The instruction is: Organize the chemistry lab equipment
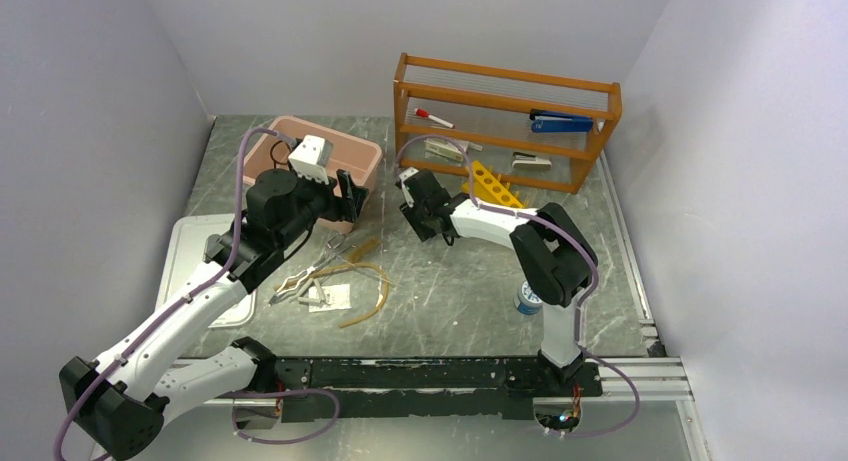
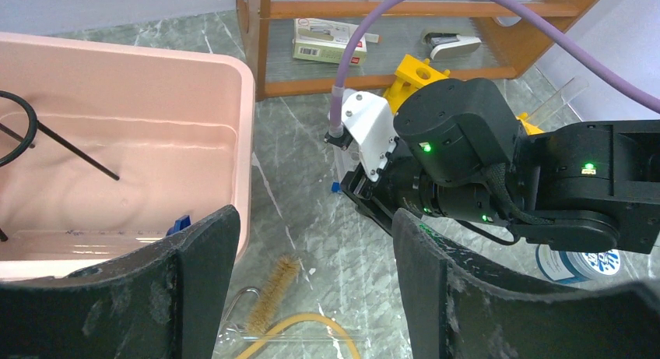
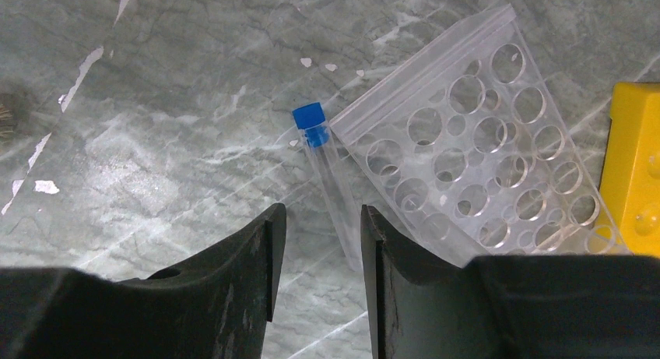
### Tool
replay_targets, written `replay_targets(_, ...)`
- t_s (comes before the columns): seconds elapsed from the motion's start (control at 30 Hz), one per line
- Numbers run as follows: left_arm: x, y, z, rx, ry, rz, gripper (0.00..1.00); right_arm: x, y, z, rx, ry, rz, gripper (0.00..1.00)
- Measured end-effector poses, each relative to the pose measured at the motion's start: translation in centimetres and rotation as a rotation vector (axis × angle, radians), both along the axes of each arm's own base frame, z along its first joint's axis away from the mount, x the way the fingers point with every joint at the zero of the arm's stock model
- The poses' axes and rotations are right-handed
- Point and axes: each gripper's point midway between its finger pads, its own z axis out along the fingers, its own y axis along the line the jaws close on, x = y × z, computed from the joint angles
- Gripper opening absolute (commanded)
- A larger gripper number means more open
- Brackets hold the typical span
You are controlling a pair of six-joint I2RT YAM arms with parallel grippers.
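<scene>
A clear tube with a blue cap (image 3: 311, 125) lies on the marble table beside a clear plastic rack with holes (image 3: 475, 156). My right gripper (image 3: 319, 234) is open just above it, and the tube's lower end runs in between the fingertips. In the top view the right gripper (image 1: 412, 193) is at mid-table. My left gripper (image 2: 311, 281) is open and empty beside the pink bin (image 2: 245, 117), which holds the black wire ring stand (image 2: 31, 133). Below it lie a tan brush (image 2: 272, 293) and tan tubing (image 2: 311, 324). Silvery tongs (image 1: 298, 281) and the tubing (image 1: 368, 281) lie at centre-left.
A wooden shelf rack (image 1: 505, 81) at the back holds a red-capped marker (image 1: 432, 116), a blue stapler (image 1: 560, 123) and small boxes. A yellow block rack (image 1: 492, 186) lies in front of it. A blue-labelled jar (image 1: 528, 299) stands by the right arm. A white tray (image 1: 185, 246) is at the left.
</scene>
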Motion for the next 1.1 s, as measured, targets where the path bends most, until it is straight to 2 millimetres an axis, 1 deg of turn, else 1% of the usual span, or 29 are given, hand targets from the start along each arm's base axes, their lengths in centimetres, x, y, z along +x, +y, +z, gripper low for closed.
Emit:
replay_targets(0.13,0.0,0.0,0.0,0.000,0.000,0.001,0.76,0.0,0.1,-0.5,-0.007,0.010,0.003,0.40)
replay_targets(0.27,0.0,0.0,0.0,0.000,0.000,0.001,0.76,-0.1,0.2,-0.7,-0.005,0.017,0.015,0.30)
replay_targets(0.3,0.0,0.0,0.0,0.000,0.000,0.001,0.76,-0.2,0.3,-0.7,-0.003,0.020,0.020,0.29)
replay_targets(0.4,0.0,0.0,0.0,0.000,0.000,0.002,0.76,-0.3,0.4,-0.8,0.001,0.025,0.031,0.29)
replay_targets(0.53,0.0,0.0,0.0,0.000,0.000,0.002,0.76,-0.2,0.5,-0.8,0.000,0.025,0.036,0.34)
replay_targets(0.67,0.0,0.0,0.0,0.000,0.000,0.002,0.76,0.4,1.1,-0.8,0.006,0.018,0.037,0.34)
replay_targets(0.73,0.0,0.0,0.0,0.000,0.000,0.002,0.76,0.9,1.5,-0.8,0.011,0.013,0.037,0.30)
replay_targets(0.83,0.0,0.1,0.0,0.000,0.000,0.002,0.76,1.6,2.2,-0.8,0.024,0.005,0.040,0.15)
replay_targets(0.9,0.0,0.1,0.0,0.000,0.000,0.002,0.76,1.9,2.5,-0.8,0.029,0.000,0.042,0.08)
replay_targets(0.97,0.1,0.1,0.0,0.000,0.000,0.004,0.76,2.1,2.7,-0.7,0.034,-0.005,0.041,0.06)
replay_targets(1.1,0.1,0.2,0.0,0.000,0.000,0.006,0.77,2.1,2.8,-0.6,0.048,-0.011,0.040,0.05)
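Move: The blue-capped test tube lies almost between my right fingers, its middle about 2 cm ahead of that hand, 1 cm to the left and 1 cm below. The clear rack is about 7 cm ahead and 4 cm to the right of the hand, the yellow rack some 9 cm ahead and 14 cm to the right, and the brush about 14 cm to the left and 2 cm back. From my left hand the tube is roughly 11 cm ahead, 10 cm to the right and 27 cm below. I sink my right hand just under 1 cm so the fingers straddle the tube, part-closing them. Then I slide about 3.5 cm left and forward, low over the table, away from the yellow rack and up the tube towards its blue cap, and close the fingers to pinch the tube body just behind the cap. ##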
